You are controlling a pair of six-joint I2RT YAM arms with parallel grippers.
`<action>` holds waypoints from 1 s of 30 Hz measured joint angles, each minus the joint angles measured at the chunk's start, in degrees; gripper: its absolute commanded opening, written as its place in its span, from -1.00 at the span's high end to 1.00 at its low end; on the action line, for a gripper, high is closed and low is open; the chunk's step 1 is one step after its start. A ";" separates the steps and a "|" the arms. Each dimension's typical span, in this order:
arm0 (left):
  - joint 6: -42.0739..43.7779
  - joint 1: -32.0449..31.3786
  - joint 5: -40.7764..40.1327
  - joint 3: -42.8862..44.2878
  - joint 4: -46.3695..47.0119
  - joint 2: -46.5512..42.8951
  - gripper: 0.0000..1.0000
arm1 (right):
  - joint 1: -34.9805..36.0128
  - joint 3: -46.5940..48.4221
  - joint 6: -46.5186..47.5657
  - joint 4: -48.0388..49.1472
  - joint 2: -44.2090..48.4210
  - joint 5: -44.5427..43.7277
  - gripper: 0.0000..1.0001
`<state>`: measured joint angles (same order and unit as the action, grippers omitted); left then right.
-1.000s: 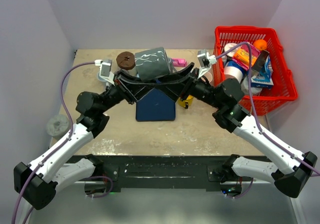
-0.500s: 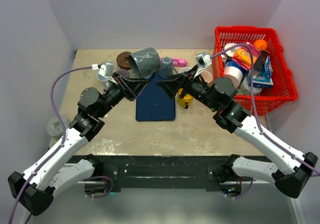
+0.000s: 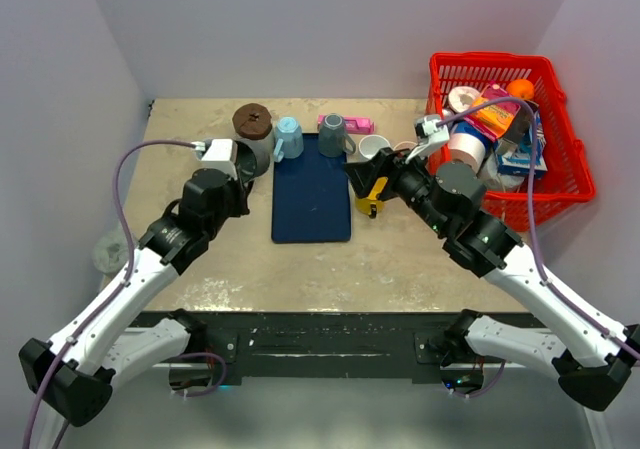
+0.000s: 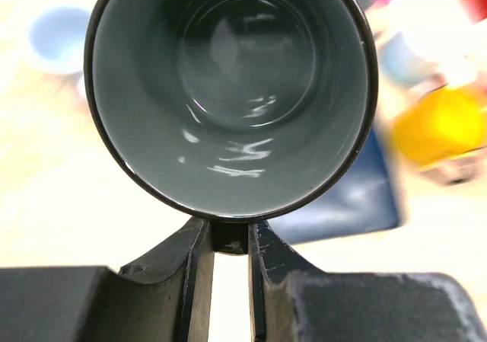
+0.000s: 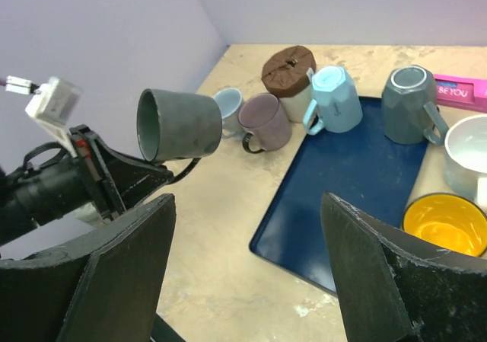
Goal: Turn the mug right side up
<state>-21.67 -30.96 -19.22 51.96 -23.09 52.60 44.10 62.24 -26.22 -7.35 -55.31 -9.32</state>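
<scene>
The dark grey mug (image 4: 232, 91) faces its open mouth straight at the left wrist camera, showing a glossy empty inside. My left gripper (image 4: 230, 234) is shut on the mug's handle just below the rim. From the right wrist the mug (image 5: 179, 125) is held on its side, mouth toward the left arm, left of the blue tray (image 5: 358, 182). In the top view the mug (image 3: 258, 154) is at the tray's far left corner. My right gripper (image 5: 247, 270) stands open with nothing in it, back from the mug by the tray's right edge.
A purple mug (image 5: 266, 121), a light blue mug (image 5: 335, 98) and a brown-lidded container (image 5: 289, 60) stand just behind the held mug. A grey-blue mug (image 3: 335, 134) sits on the tray. A white mug (image 3: 375, 147), yellow cup (image 3: 370, 204) and red basket (image 3: 560, 184) are to the right.
Both grippers were at the mug above the tray. The right gripper opened and drew back right. The left arm carried the mug down and left, turning its mouth toward itself.
</scene>
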 measured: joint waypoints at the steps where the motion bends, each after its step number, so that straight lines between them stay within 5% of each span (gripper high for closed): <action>1: 0.55 0.72 -0.61 0.00 -1.95 1.29 1.00 | 0.00 0.00 0.26 -0.57 0.00 -0.24 -0.61; 10: 3.45 13.66 0.63 -2.16 -6.32 11.37 1.00 | 0.00 -3.19 3.50 -4.07 4.61 -3.15 -0.64; 30: 3.23 23.12 5.66 -5.95 -4.74 22.51 1.00 | 0.00 -7.52 5.92 -5.99 5.88 -4.72 -0.67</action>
<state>-18.44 -7.84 -13.56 46.02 -27.83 75.11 44.10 54.72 -20.29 -13.34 -49.43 -14.04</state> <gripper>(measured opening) 0.238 0.831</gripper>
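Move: The left hand holds the dark grey-green mug by its handle; the bare table spot left of the blue tray lies about 9 cm to this hand's left, 2 cm ahead and some 22 cm below. From the same hand, the purple mug stands about 13 cm ahead and 5 cm left, the light blue mug 15 cm ahead and 13 cm left, and the tray's middle 8 cm ahead and 11 cm right. From the right hand, that spot is roughly 28 cm left, 5 cm ahead and 35 cm below. Keeping its pinch on the handle, the left hand carries the grey-green mug down some 17 cm and about 11 cm left towards the bare table beside the tray, tipping its fingers some 30 degrees farther down so the mug's mouth swings upward, and slowing near the table. The empty right hand, fingers staying wide open, eases right a little, then sinks above the near side of the tray and yellow mug. ##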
